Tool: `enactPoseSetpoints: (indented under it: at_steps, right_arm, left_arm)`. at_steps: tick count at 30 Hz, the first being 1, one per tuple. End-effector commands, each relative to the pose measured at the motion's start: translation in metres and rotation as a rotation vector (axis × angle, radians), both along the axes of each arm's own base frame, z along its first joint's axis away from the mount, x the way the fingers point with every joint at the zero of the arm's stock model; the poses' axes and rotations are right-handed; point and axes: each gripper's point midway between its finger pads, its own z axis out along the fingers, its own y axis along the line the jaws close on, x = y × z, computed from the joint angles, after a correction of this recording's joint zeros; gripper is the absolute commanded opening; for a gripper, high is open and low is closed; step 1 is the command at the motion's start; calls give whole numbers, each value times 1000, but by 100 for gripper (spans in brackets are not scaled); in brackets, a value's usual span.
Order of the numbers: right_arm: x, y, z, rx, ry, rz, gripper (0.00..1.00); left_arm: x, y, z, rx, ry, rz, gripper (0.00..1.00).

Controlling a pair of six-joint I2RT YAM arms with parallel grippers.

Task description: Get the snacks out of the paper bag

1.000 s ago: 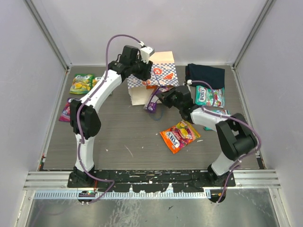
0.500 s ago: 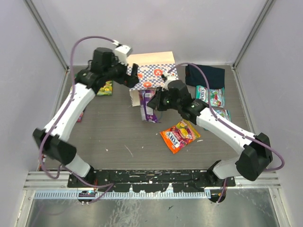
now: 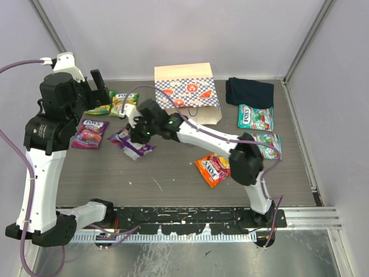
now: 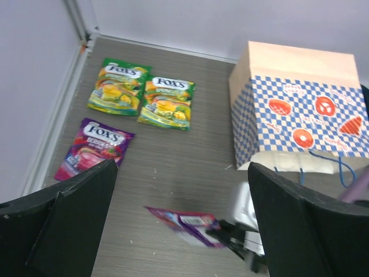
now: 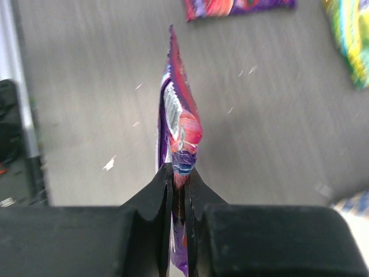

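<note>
The paper bag (image 3: 185, 91) (image 4: 300, 118) lies at the back middle of the table, its opening toward the front. My right gripper (image 3: 137, 136) (image 5: 180, 173) is shut on the edge of a purple snack pouch (image 3: 131, 145) (image 5: 179, 118) (image 4: 187, 221), held well above the table left of the bag. My left gripper (image 3: 99, 88) (image 4: 181, 167) hangs open and empty high over the left side. Two green-yellow pouches (image 4: 119, 85) (image 4: 168, 101) and a purple pouch (image 3: 89, 133) (image 4: 95, 147) lie flat at the left.
An orange pouch (image 3: 212, 168) lies front of centre, partly under the right arm. Two teal-white pouches (image 3: 255, 116) (image 3: 267, 143) lie at the right, with a dark navy folded cloth (image 3: 249, 91) behind them. Walls close in the table on three sides.
My left gripper opened, let go of the bag and swung up to the far left. My right arm carried the purple pouch out of the bag's mouth leftward. The bag now lies flat.
</note>
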Motion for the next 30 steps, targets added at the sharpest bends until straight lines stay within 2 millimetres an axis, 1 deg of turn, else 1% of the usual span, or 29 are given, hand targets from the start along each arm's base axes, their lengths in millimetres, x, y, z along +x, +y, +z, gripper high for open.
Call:
enactPoseSetpoints:
  at_steps: [1, 3, 4, 6, 7, 8, 9, 11, 12, 13, 14, 16, 17, 18, 19, 20, 21, 23, 25, 26, 27, 28, 29, 30]
  right_arm:
    - [57, 51, 70, 110, -449, 175, 1]
    - [67, 71, 66, 120, -545, 240, 1]
    - [69, 79, 72, 148, -603, 272, 1]
    - [64, 87, 72, 200, -675, 325, 1]
    - [58, 88, 63, 221, -696, 360, 1]
    - [49, 87, 48, 235, -705, 396, 2]
    - [39, 86, 31, 239, -715, 427, 12]
    - [28, 76, -15, 178, -712, 430, 54]
    - [22, 70, -39, 132, -681, 421, 65]
    - [14, 64, -56, 97, -643, 417, 94]
    - [6, 59, -67, 75, -599, 409, 100]
    - [-12, 41, -82, 67, -507, 388, 100]
    - [-20, 35, -68, 112, -486, 367, 100]
    - [-29, 28, -62, 151, -457, 352, 99]
    - [-36, 24, -46, 217, -451, 337, 100]
    - [-45, 18, -36, 269, -401, 307, 100]
    - [-49, 12, -24, 317, -357, 255, 99]
    - [-51, 4, -7, 372, -220, 127, 99]
    - [-37, -3, 2, 393, -86, -91, 100]
    - [-31, -5, 3, 394, -39, -198, 100]
    - [-25, -8, 0, 386, -2, -316, 100]
    - [-17, -10, -4, 372, 29, -444, 100]
    - [-5, -17, -15, 335, 57, -607, 99]
    - [3, -21, -34, 286, 112, -738, 98]
  left_arm:
    - [-1, 31, 3, 0, 16, 162, 98]
    - [3, 31, 3, 0, 22, 151, 98]
    - [5, 31, 2, -1, 30, 147, 98]
    - [8, 33, 1, -4, 49, 146, 98]
    - [9, 35, -1, -7, 55, 148, 98]
    - [11, 35, -3, -9, 63, 147, 98]
    - [12, 35, -6, -9, 70, 144, 98]
    - [15, 34, -14, -11, 86, 137, 98]
    - [17, 34, -19, -12, 98, 134, 98]
    - [19, 32, -25, -14, 111, 126, 98]
    - [22, 30, -32, -14, 128, 119, 98]
    - [27, 29, -48, -7, 173, 118, 98]
    - [28, 29, -53, -6, 189, 121, 98]
    - [34, 28, -66, -2, 226, 122, 98]
    - [38, 27, -72, -5, 243, 122, 98]
    - [40, 24, -76, -11, 253, 112, 98]
    - [41, 22, -78, -16, 257, 103, 98]
    - [41, 21, -80, -23, 256, 94, 98]
    - [41, 20, -82, -23, 256, 93, 98]
    - [41, 20, -83, -24, 256, 93, 98]
    - [41, 20, -84, -26, 259, 91, 98]
    - [42, 19, -86, -29, 262, 93, 98]
    - [44, 19, -89, -32, 270, 94, 98]
    - [45, 18, -92, -34, 278, 92, 98]
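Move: The right gripper holds the purple berries pack. The bare table spot for it lies some 6 cm to the left, 3 cm ahead and 18 cm below. From that hand, the first berries pack lies about 23 cm left and 14 cm ahead, the spring tea pack 10 cm left and 27 cm ahead, and the paper bag 19 cm right and 25 cm ahead. From the left hand the spot is about 40 cm below, level ahead, 3 cm right. Swing the right gripper with its purple berries pack about 9 cm left and forward, rolling the wrist. Then drop down and draw back towards the base, opening wide on the way to let the pack go. Dip close to the table, then climb about 13 cm clear. Meanwhile sink the open, empty left gripper about 10 cm, easing forward and tipping its fingers down some 20 degrees. ##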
